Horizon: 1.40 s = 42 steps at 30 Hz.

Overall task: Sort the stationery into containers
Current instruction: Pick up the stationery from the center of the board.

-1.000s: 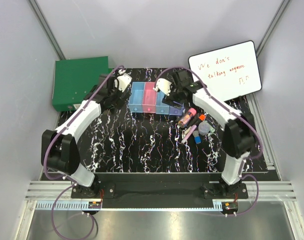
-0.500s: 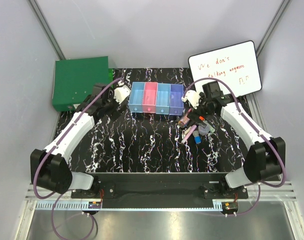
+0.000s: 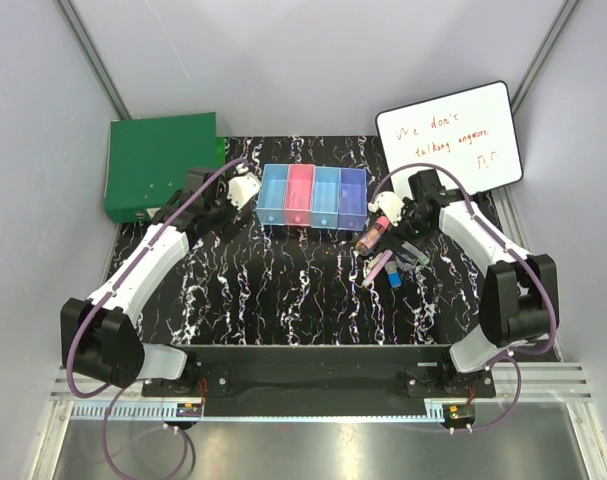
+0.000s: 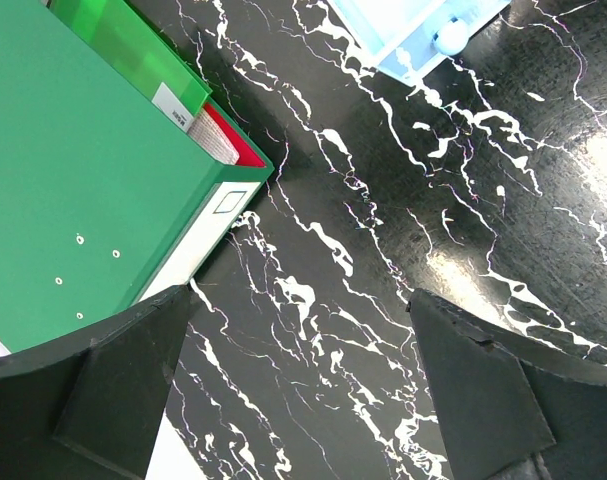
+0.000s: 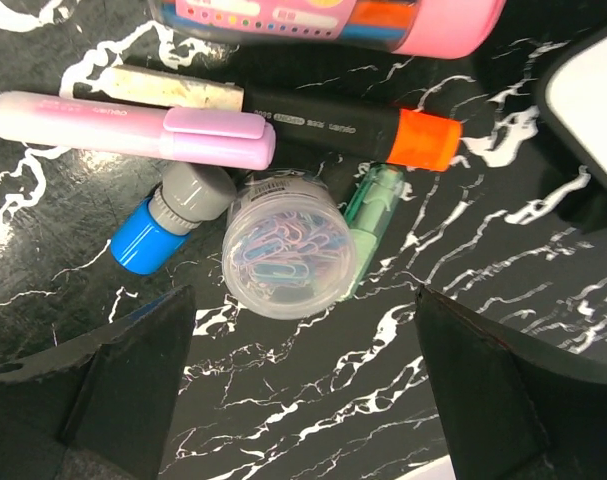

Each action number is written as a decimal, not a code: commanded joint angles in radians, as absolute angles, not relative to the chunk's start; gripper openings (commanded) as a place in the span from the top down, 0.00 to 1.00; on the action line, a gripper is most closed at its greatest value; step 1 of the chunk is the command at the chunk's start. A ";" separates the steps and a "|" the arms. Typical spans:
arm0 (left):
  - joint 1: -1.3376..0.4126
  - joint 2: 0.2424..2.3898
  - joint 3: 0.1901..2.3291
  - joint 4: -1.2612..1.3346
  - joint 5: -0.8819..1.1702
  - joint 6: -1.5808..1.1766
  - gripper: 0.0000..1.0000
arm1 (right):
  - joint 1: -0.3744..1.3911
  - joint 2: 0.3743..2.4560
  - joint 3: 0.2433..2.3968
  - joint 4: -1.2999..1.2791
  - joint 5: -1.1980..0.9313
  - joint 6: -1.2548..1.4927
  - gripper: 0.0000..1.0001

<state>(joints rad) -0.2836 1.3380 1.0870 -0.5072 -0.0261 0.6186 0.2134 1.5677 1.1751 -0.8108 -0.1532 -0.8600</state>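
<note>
The containers (image 3: 313, 198), a row of light blue, pink, light blue and purple bins, stand at the back middle of the mat. The stationery (image 3: 388, 255) lies in a pile to their right. Directly above that pile hangs my right gripper (image 3: 395, 213), open (image 5: 305, 335) and empty. Below it I see a round clear tub of paper clips (image 5: 288, 245), a pink marker (image 5: 133, 135), an orange-capped marker (image 5: 423, 138), a green stick (image 5: 375, 205), a small blue piece (image 5: 143, 240) and a pink-capped tube (image 5: 403, 20). My left gripper (image 3: 240, 193) hovers open (image 4: 301, 335) over bare mat left of the bins (image 4: 408, 30).
A large flat green box (image 3: 158, 165) sits at the back left, its corner (image 4: 233, 190) close to my left fingers. A white writing board (image 3: 448, 140) with red handwriting leans at the back right, just behind the right arm.
My right arm has swung from above the bins to over the stationery pile, and its jaws have spread wider. The left arm's elbow has dropped back while its gripper barely moved.
</note>
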 commanded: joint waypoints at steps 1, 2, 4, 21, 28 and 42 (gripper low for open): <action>-0.290 1.328 1.129 -0.489 -0.040 0.624 0.01 | 0.192 1.606 1.169 -0.805 -0.189 -0.896 0.02; -0.291 1.327 1.127 -0.489 -0.038 0.624 0.01 | 0.189 1.623 1.173 -0.804 -0.192 -0.897 0.02; -0.295 1.322 1.120 -0.489 -0.038 0.621 0.01 | 0.186 1.638 1.183 -0.804 -0.204 -0.897 0.02; -0.299 1.347 1.135 -0.489 -0.048 0.618 0.01 | 0.186 1.683 1.143 -0.779 -0.216 -0.900 0.16; -0.299 1.342 1.127 -0.486 -0.046 0.614 0.01 | 0.186 1.683 1.124 -0.758 -0.198 -0.899 0.37; -0.299 1.330 1.115 -0.482 -0.026 0.600 0.01 | 0.186 1.582 1.212 -0.840 -0.190 -0.839 0.63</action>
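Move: The round jar of paper clips sits nearly straight below the open right hand, some 5 cm down and about 1 cm back. Around it, from that hand: the black-orange marker 3 cm ahead and 3 cm left, the blue bottle 5 cm back and 3 cm left, the pink highlighter 4 cm back and 7 cm left, the green piece 1 cm ahead and 3 cm right. From the left hand the jar lies roughly 43 cm right and 4 cm back. The paper-clip jar is what the right hand comes down on, sinking nearly straight for about 4.5 cm with fingers open either side, easing back 1 cm and tipping some 5 to 10 degrees so the fingers point more steeply down. The fingers then close to about two thirds open, pinch the jar by its sides, and the hand just starts back up, barely half a centimetre. ##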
